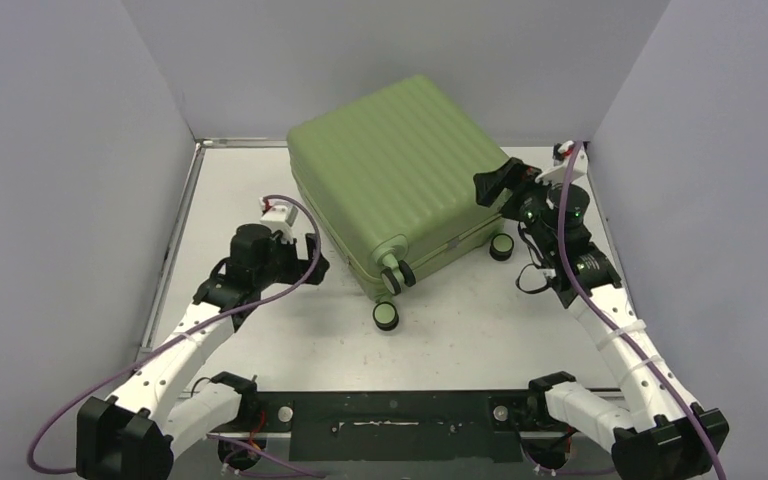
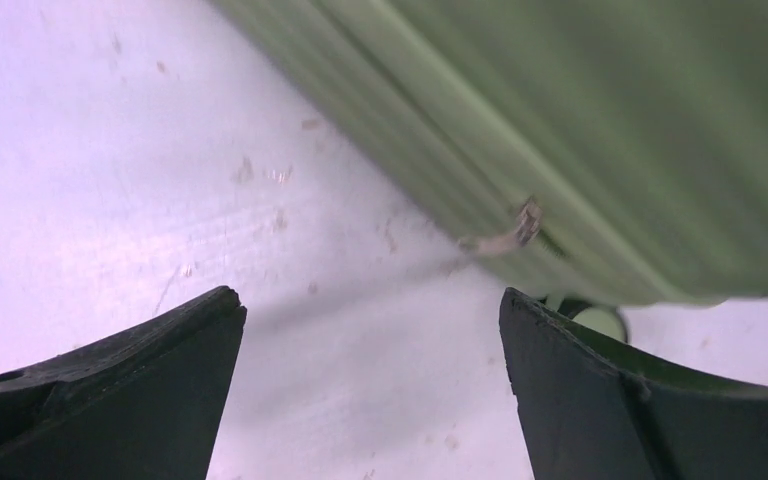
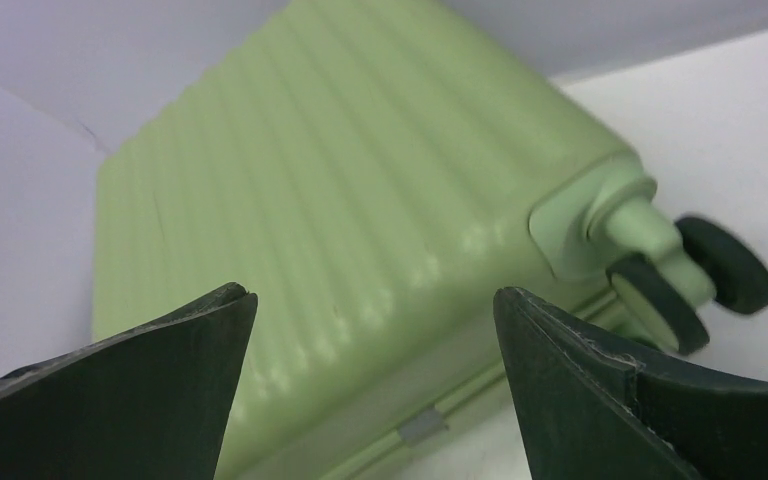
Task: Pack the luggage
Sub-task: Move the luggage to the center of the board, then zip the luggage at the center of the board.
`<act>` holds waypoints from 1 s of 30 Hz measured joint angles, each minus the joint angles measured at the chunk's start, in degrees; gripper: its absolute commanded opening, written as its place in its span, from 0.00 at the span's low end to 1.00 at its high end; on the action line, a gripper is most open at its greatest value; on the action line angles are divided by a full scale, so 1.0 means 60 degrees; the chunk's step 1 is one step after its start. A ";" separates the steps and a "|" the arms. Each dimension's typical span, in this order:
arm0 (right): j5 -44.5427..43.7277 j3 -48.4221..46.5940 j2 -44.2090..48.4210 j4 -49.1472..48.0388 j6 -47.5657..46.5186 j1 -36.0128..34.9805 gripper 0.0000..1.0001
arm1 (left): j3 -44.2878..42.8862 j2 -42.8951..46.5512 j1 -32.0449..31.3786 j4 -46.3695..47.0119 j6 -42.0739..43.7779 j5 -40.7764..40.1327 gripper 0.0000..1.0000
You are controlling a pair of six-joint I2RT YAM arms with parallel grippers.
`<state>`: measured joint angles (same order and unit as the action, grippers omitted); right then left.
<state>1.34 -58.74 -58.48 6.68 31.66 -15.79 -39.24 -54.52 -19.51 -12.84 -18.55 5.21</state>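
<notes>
The luggage (image 1: 400, 170), a light-green ribbed hard-shell suitcase, lies shut on the white table (image 1: 260, 190) with its black wheels (image 1: 387, 315) toward the arms. My left gripper (image 1: 312, 262) stands open beside its left side, holding nothing. In the left wrist view the shell (image 2: 580, 120) runs across the upper right, a zipper pull (image 2: 520, 225) hangs from its edge, and only bare table lies between the left gripper's (image 2: 372, 305) fingers. My right gripper (image 1: 495, 185) is open at the case's right corner. The right wrist view has the shell (image 3: 360, 180) filling the gap of the gripper (image 3: 375, 300) and a double wheel (image 3: 730, 265) at right.
Grey-white walls (image 1: 80, 150) box in the table on the left, back and right. The case fills most of the back middle. Purple cables (image 1: 300, 210) loop off both wrists. The arm bases and a dark mounting bar (image 1: 390, 425) sit at the near edge.
</notes>
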 measured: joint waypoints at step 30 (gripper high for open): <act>0.0481 0.2357 0.2936 0.1421 0.0084 -0.0146 0.93 | 0.0280 -0.2426 -0.3289 0.2204 0.3304 -0.2696 0.55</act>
<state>4.23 -44.60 -40.86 15.20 32.16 -16.67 -37.56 -69.08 -39.24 0.38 1.28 -10.96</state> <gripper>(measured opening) 0.925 0.595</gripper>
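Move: The luggage's middle lies about 16 cm ahead of the left hand, 15 cm to its right and 5 cm lower. Nearer in, on its left side, the zipper pull is level ahead-wise, some 9 cm right and 9 cm below; the lower near wheel is 7 cm back, 13 cm right and 14 cm down. From the right hand the luggage's middle is roughly 11 cm ahead, 15 cm left and 22 cm below, the upper right wheels 5 cm ahead, 10 cm right, 14 cm below. Towards the luggage's left side by the zipper pull, the left hand loops back and right, then forward again, ending about 6 cm right and 5 cm lower, rolled left side up and turned clockwise, its fingers closing to a little over half open. The open, empty right hand backs off some 7 cm and sinks 6, before the right near side. ##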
